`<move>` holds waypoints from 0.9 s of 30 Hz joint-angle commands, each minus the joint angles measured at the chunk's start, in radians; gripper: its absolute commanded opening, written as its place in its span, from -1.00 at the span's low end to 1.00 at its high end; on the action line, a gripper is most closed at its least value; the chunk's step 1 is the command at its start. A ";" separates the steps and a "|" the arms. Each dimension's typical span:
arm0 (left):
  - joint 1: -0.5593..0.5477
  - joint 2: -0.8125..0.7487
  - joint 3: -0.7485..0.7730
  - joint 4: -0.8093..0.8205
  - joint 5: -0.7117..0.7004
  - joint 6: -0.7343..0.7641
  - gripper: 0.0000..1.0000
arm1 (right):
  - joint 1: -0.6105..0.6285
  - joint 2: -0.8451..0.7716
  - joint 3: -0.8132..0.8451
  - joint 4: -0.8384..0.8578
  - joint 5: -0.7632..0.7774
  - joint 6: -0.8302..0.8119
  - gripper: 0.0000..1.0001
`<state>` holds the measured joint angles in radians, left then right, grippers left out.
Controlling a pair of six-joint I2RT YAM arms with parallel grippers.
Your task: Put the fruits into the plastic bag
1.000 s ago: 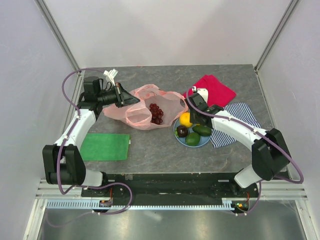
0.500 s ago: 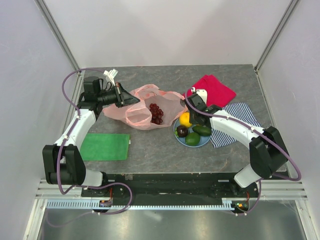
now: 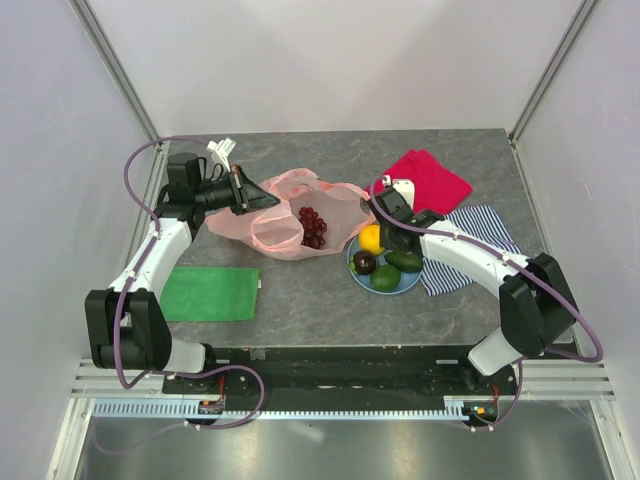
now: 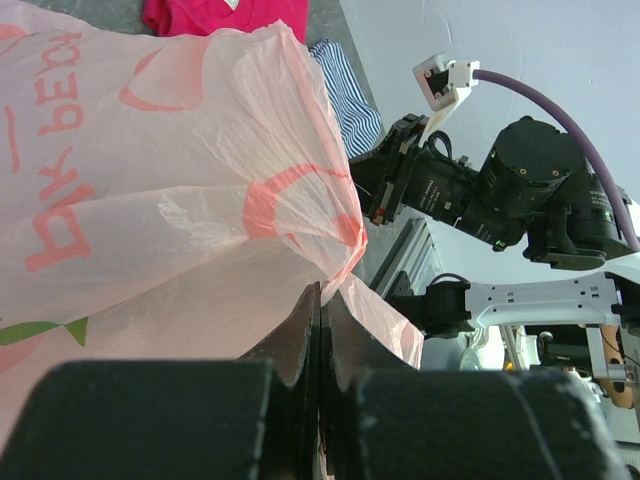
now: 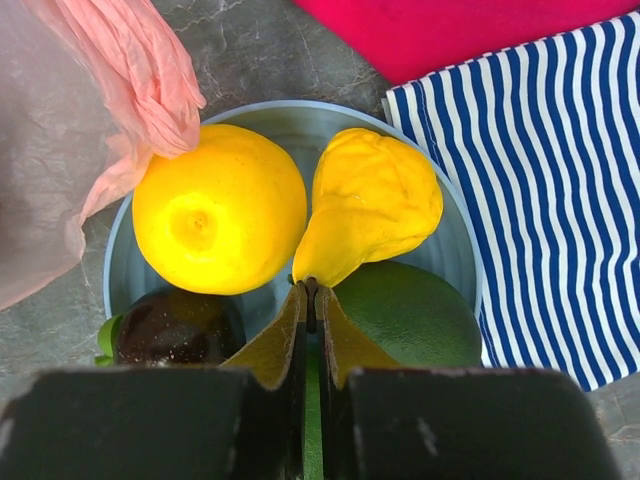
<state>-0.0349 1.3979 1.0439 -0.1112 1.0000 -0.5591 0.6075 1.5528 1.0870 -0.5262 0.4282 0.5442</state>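
The pink plastic bag (image 3: 300,215) lies at the back centre with a dark red grape bunch (image 3: 312,228) inside. My left gripper (image 4: 320,295) is shut on a fold of the bag (image 4: 150,200) and holds its edge up. On the blue plate (image 5: 270,112) lie a yellow citrus (image 5: 218,208), a yellow pear (image 5: 372,205), a green avocado (image 5: 410,310) and a dark round fruit (image 5: 178,325). A green lime (image 3: 385,277) sits at the plate's near side. My right gripper (image 5: 311,292) is shut on the pear's stem, low over the plate (image 3: 400,290).
A red folded cloth (image 3: 432,178) lies behind the plate and a blue-striped cloth (image 3: 480,245) to its right. A green cloth (image 3: 210,293) lies near the left arm. The bag's loose edge (image 5: 140,80) touches the citrus.
My right gripper's jaws have closed onto the pear's stem after the arm shifted slightly left. The left gripper and the bag have not moved.
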 commanded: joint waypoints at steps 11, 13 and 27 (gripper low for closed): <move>0.003 -0.013 0.022 0.005 0.017 0.034 -0.97 | -0.002 -0.095 0.044 -0.075 0.081 -0.027 -1.00; 0.003 -0.014 0.022 0.007 0.017 0.034 -0.97 | 0.000 -0.109 0.045 -0.078 0.089 -0.029 -1.00; 0.003 -0.016 0.022 0.005 0.020 0.036 -0.97 | 0.000 -0.226 0.112 -0.144 0.051 -0.046 -1.00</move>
<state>-0.0349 1.3975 1.0439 -0.1112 1.0004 -0.5591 0.6075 1.4029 1.1191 -0.6579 0.5163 0.5175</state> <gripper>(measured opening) 0.022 0.076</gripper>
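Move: I already pinch the lobed yellow fruit by its narrow near end in my right hand. The bag's mouth lies about 16 cm to that hand's left and 7 cm farther out. The round yellow fruit sits 5 cm left and 3 cm ahead, the dark purple fruit 7 cm left and 3 cm back, the long green fruit 4 cm right and 3 cm back. From my left hand, the bag's mouth is some 10 cm right, 3 cm back and well below. With my right fingers keeping their pinch on the fruit's narrow end, I ease it rightwards, away from the round yellow fruit and the bag, then lift more steeply, about 5 cm up and 3 cm right overall, with the fingertips tilting up slightly. My left hand stays put and keeps the bag's rim pinched and raised. ##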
